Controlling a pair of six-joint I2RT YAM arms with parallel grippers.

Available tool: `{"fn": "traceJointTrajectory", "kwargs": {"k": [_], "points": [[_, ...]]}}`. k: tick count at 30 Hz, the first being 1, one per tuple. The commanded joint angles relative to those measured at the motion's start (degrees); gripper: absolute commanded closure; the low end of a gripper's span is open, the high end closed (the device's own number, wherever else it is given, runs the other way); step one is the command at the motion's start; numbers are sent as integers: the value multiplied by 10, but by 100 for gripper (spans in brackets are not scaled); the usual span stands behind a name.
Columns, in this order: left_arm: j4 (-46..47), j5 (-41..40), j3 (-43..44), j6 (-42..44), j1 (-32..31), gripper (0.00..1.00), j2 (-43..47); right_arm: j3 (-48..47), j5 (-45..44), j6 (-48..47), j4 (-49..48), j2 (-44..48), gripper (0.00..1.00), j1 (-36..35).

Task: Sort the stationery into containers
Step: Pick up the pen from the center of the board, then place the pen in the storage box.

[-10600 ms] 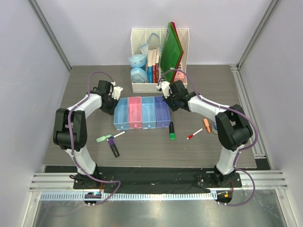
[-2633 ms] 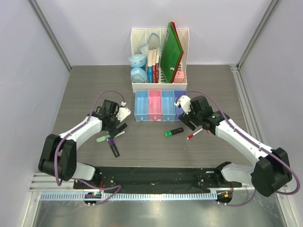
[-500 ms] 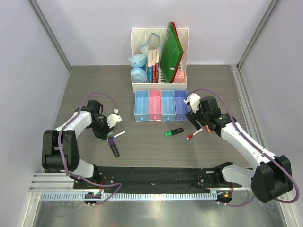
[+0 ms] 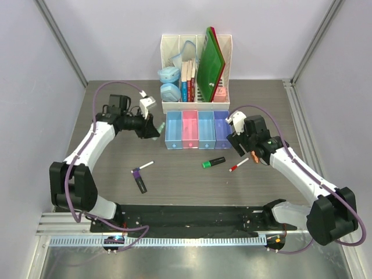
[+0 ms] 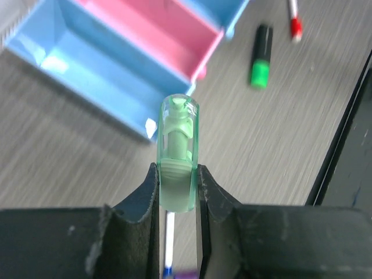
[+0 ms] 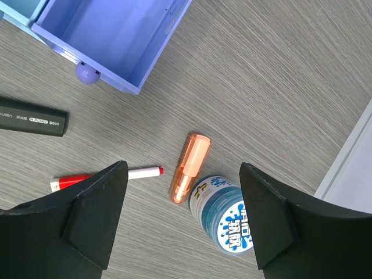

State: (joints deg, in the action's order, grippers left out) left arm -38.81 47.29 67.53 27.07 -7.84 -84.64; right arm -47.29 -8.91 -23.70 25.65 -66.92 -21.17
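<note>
My left gripper (image 4: pixel 152 130) is shut on the mint highlighter (image 5: pixel 177 154) and holds it in the air just left of the leftmost light blue tray (image 4: pixel 174 129). Pink (image 4: pixel 190 129), second light blue (image 4: pixel 206 129) and purple (image 4: pixel 221 128) trays stand in a row beside it. My right gripper (image 6: pixel 183 173) is open above the small orange piece (image 6: pixel 190 167) and the round blue-lidded pot (image 6: pixel 228 216). A red-capped white pen (image 4: pixel 238 164), a green-ended black marker (image 4: pixel 213 163), a purple-ended black marker (image 4: pixel 138 179) and a blue-capped white pen (image 4: pixel 145 165) lie on the table.
A tall white file rack (image 4: pixel 196 70) with books and green folders stands behind the trays. Two pale blue cases (image 4: pixel 169 82) sit at its left. Side walls close in the table, and a black rail runs along the near edge.
My left gripper has lifted the mint highlighter off the table and carried it back and to the right, up to the leftmost blue tray. The right arm has moved to the right and its gripper has opened.
</note>
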Motion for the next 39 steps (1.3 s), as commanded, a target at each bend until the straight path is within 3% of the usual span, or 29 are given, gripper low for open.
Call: {"fn": "traceJointTrajectory", "kwargs": {"k": [1, 10, 19, 28, 32, 39], "points": [[273, 11, -24, -227, -37, 100, -26, -18, 3, 9, -24, 2, 17, 2], [347, -96, 56, -328, -97, 100, -183, 4, -1, -7, -29, 6, 18, 2], [358, -149, 85, -346, -104, 100, -226, 8, 11, -15, -32, -8, 18, 2], [326, -150, 107, -344, -104, 54, -242, 18, -14, -26, -52, -64, 17, 3], [312, -148, 111, -341, -104, 53, -231, 16, -9, -23, -57, -100, 18, 9], [290, -139, 105, -330, -104, 37, -202, 8, -16, 10, -50, -126, 18, 16]]}}
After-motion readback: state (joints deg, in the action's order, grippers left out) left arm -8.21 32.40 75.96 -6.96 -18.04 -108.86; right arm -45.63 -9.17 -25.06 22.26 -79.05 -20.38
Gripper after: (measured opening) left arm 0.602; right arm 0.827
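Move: Ahead and to the right of the left hand, which already holds the green highlighter, the leftmost blue compartment lies about 12 cm forward, 9 cm right and 14 cm down. The pink compartment is some 8 cm right of it and 1 cm farther out. From the open right hand the red pen lies roughly 5 cm back, 4 cm left and 12 cm below; the orange highlighter 1 cm back, 3 cm right; the can 2 cm back, 8 cm right. Carrying the green highlighter forward and right, the left hand travels about 11 cm out while sinking to hover over the leftmost blue compartment, turning counter-clockwise; there its fingers open and let the highlighter go. The right hand, fingers kept wide, holds still, then late on sinks some 6 cm towards the red pen, tipping further down. ##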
